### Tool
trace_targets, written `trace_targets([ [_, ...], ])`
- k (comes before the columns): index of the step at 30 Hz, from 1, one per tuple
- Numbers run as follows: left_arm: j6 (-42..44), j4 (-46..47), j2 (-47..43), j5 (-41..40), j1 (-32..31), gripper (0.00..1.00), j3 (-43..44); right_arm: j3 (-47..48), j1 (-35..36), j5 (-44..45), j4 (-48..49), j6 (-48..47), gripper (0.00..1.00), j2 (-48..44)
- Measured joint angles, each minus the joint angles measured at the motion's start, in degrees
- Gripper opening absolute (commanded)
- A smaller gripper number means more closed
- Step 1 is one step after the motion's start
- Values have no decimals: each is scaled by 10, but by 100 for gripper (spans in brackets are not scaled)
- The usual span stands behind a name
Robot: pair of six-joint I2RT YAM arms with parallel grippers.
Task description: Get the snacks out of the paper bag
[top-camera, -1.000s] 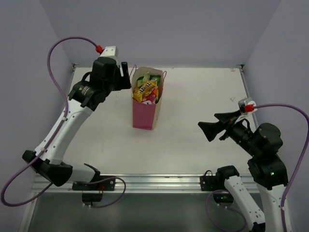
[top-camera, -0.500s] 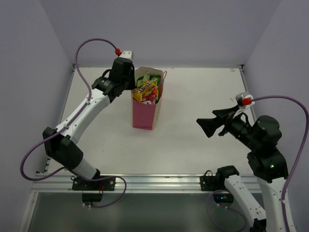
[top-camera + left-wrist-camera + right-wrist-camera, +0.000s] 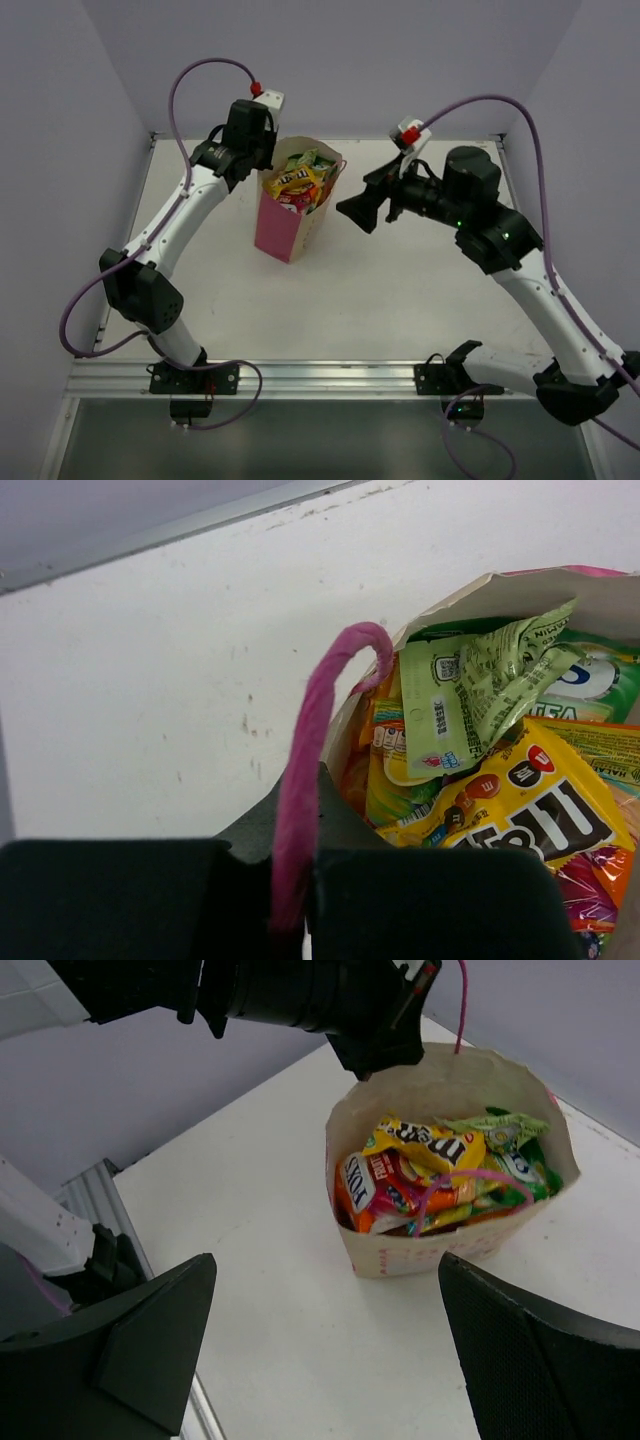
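The pink paper bag [image 3: 283,222] stands at the back of the table, leaning a little, with its mouth open. The snacks [image 3: 298,181] fill it to the rim: a yellow packet [image 3: 530,802], a green packet [image 3: 487,668], and red and orange ones [image 3: 372,1185]. My left gripper [image 3: 262,163] is at the bag's back-left rim, shut on its pink cord handle [image 3: 308,745]. The right gripper [image 3: 361,211] hangs open just right of the bag, nothing between its fingers. In the right wrist view the bag [image 3: 440,1252] lies ahead of the right gripper [image 3: 325,1268], with the second handle [image 3: 470,1178] draped over the packets.
White table [image 3: 420,280] with purple walls on three sides. A metal rail [image 3: 320,376] runs along the near edge with both arm bases. Purple cables [image 3: 205,75] loop above each arm.
The left gripper closed on the bag's handle and the bag shifted left and tilted. The right arm swung from the near right up to the bag's right side, staying open.
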Motion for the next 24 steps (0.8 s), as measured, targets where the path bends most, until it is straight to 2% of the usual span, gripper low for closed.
trace_targets([
  [2,37,-6,3,9,2,0,14,41,22,6,5,-31,95,55],
  [7,94,-7,-6,48,4,0,22,94,49,6,17,-105,87,140],
  [11,110,10,-56,90,8,0,-37,104,67,5,31,-162,78,183],
  [15,110,23,-120,117,8,0,-106,72,73,6,74,-207,72,207],
  [24,109,36,-173,154,9,0,-162,43,73,18,155,-270,74,322],
])
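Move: From the right gripper, the yellow M&M's packet in the bag's mouth is about 19 cm ahead, 14 cm left and 19 cm below; the light green packet lies some 5 cm beyond it and 4 cm to its right, the red fruit packet about 5 cm nearer. The bag's free handle stands roughly 15 cm ahead of that gripper, 5 cm left, 15 cm below. From the left gripper, the M&M's packet is about 1 cm ahead, 6 cm right and 7 cm below. Keep the left gripper shut on the pink handle, raise it slightly, then draw it back about 7 cm while turning it clockwise. Meanwhile swing the right gripper left and forward over the bag's near side, then drop it steeply towards the M&M's, some 13 cm down in all, tipping its fingers downward and partly closing them but leaving them well apart. ##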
